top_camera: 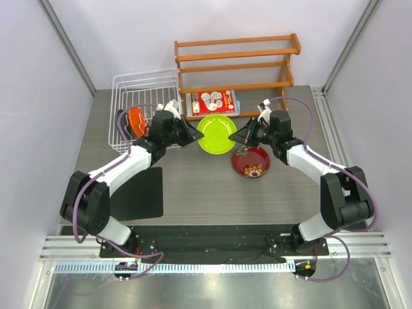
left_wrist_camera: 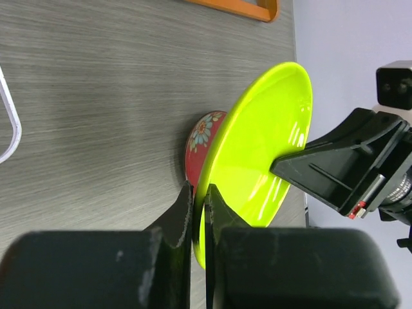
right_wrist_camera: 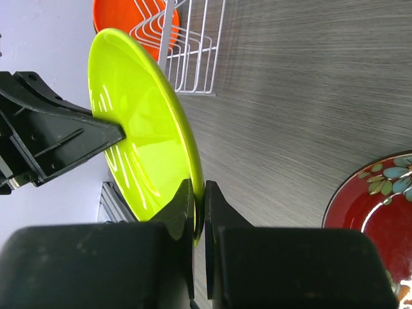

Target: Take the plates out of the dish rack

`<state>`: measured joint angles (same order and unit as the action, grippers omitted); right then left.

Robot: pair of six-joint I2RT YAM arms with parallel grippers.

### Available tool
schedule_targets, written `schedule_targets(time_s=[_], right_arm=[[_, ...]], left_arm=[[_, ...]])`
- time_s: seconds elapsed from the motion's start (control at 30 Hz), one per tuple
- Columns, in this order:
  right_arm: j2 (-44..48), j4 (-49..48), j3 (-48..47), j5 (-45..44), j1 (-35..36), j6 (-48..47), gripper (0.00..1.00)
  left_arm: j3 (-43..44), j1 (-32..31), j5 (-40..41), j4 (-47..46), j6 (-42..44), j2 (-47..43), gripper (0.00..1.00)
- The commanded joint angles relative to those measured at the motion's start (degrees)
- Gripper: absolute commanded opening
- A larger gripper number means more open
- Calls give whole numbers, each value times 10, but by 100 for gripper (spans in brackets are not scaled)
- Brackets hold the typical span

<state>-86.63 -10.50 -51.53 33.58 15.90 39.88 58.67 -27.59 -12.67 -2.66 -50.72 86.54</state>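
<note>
The lime green plate (top_camera: 215, 134) hangs above the table's middle, held at both edges. My left gripper (top_camera: 196, 135) is shut on its left rim (left_wrist_camera: 201, 190), and my right gripper (top_camera: 233, 138) is shut on its right rim (right_wrist_camera: 198, 187). In the left wrist view the lime plate (left_wrist_camera: 257, 148) stands on edge, as it does in the right wrist view (right_wrist_camera: 138, 135). The dark red floral plate (top_camera: 252, 162) lies flat on the table under the right arm. An orange plate (top_camera: 135, 120) stands in the white wire dish rack (top_camera: 145, 84) at the back left.
An orange-brown wooden shelf (top_camera: 238, 61) stands at the back. A red-and-white packet (top_camera: 214, 102) lies inside it, at the bottom, just behind the lime plate. A black mat (top_camera: 138, 193) lies at the near left. Grey walls close in both sides.
</note>
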Motion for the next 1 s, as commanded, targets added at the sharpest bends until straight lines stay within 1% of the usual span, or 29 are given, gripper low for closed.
schedule_targets(time_s=[0.0,0.03,0.07,0.1,0.13,0.17,0.2,0.23,0.27,0.33,0.37,0.4,0.43,0.47,0.5,0.6,0.73,0.83,0.97], right_arm=[[19,-1,0,-10,4,-34,1],[36,20,3,-25,0,-40,1],[49,32,5,-45,-5,-49,1],[59,81,5,-92,-15,-59,1],[69,105,1,-125,-21,-70,1],[88,139,-1,-149,-28,-88,1],[96,178,-2,-179,-44,-97,1],[102,197,-3,-186,-53,-104,1],[111,210,-2,-189,-61,-115,1],[114,250,0,-203,-82,-122,1],[114,261,4,-208,-85,-123,1],[111,274,5,-208,-88,-125,1],[110,276,8,-208,-91,-126,1],[107,278,15,-209,-93,-126,1],[103,282,18,-210,-93,-125,1],[96,287,27,-209,-96,-123,1],[92,287,37,-221,-97,-122,1],[76,291,38,-216,-97,-132,1],[53,314,24,-208,-97,-150,1]], left_arm=[[9,-10,-17,-60,-3,-13,5],[12,-10,-16,-47,0,-13,15],[14,-10,-3,-36,14,-15,34],[17,-9,6,-27,26,-17,40],[21,-10,19,-4,38,-27,43],[23,-10,62,11,63,-34,48],[24,-10,87,25,76,-41,51],[28,-10,111,64,88,-55,52],[31,-9,165,76,104,-62,62],[38,-10,223,119,138,-74,74],[43,-10,253,136,144,-84,86],[52,-10,308,151,161,-88,87],[55,-10,333,172,168,-92,88],[58,-10,358,182,173,-99,96],[64,-10,403,190,185,-102,99],[72,-10,465,209,206,-114,99],[71,-10,524,219,235,-127,99],[68,-10,550,223,237,-131,100],[63,-10,558,222,241,-135,100]])
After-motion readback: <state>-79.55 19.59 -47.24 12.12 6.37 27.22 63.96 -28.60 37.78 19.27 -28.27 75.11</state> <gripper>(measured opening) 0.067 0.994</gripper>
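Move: Between the two hands, both pinching its rim, hangs the lime plate, its middle about 7 cm right of the left hand and 6 cm left of the right hand. From the right hand the red plate lies some 10 cm to the right, hardly any farther out and 16 cm below. From the left hand the orange plate in the rack is about 30 cm left, 12 cm ahead and 9 cm lower; the dark plate stands 7 cm left of the orange one. Opening wide, the left fingers let go of the lime plate's rim, then swing about 17 cm left and some 4 cm up towards the rack, turning counter-clockwise and tipping down. The right hand keeps its pinch on the opposite rim and carries the plate about 14 cm right, then mostly down 9 cm with a little back, over the red plate, its wrist turning clockwise and tipping the fingers down. ##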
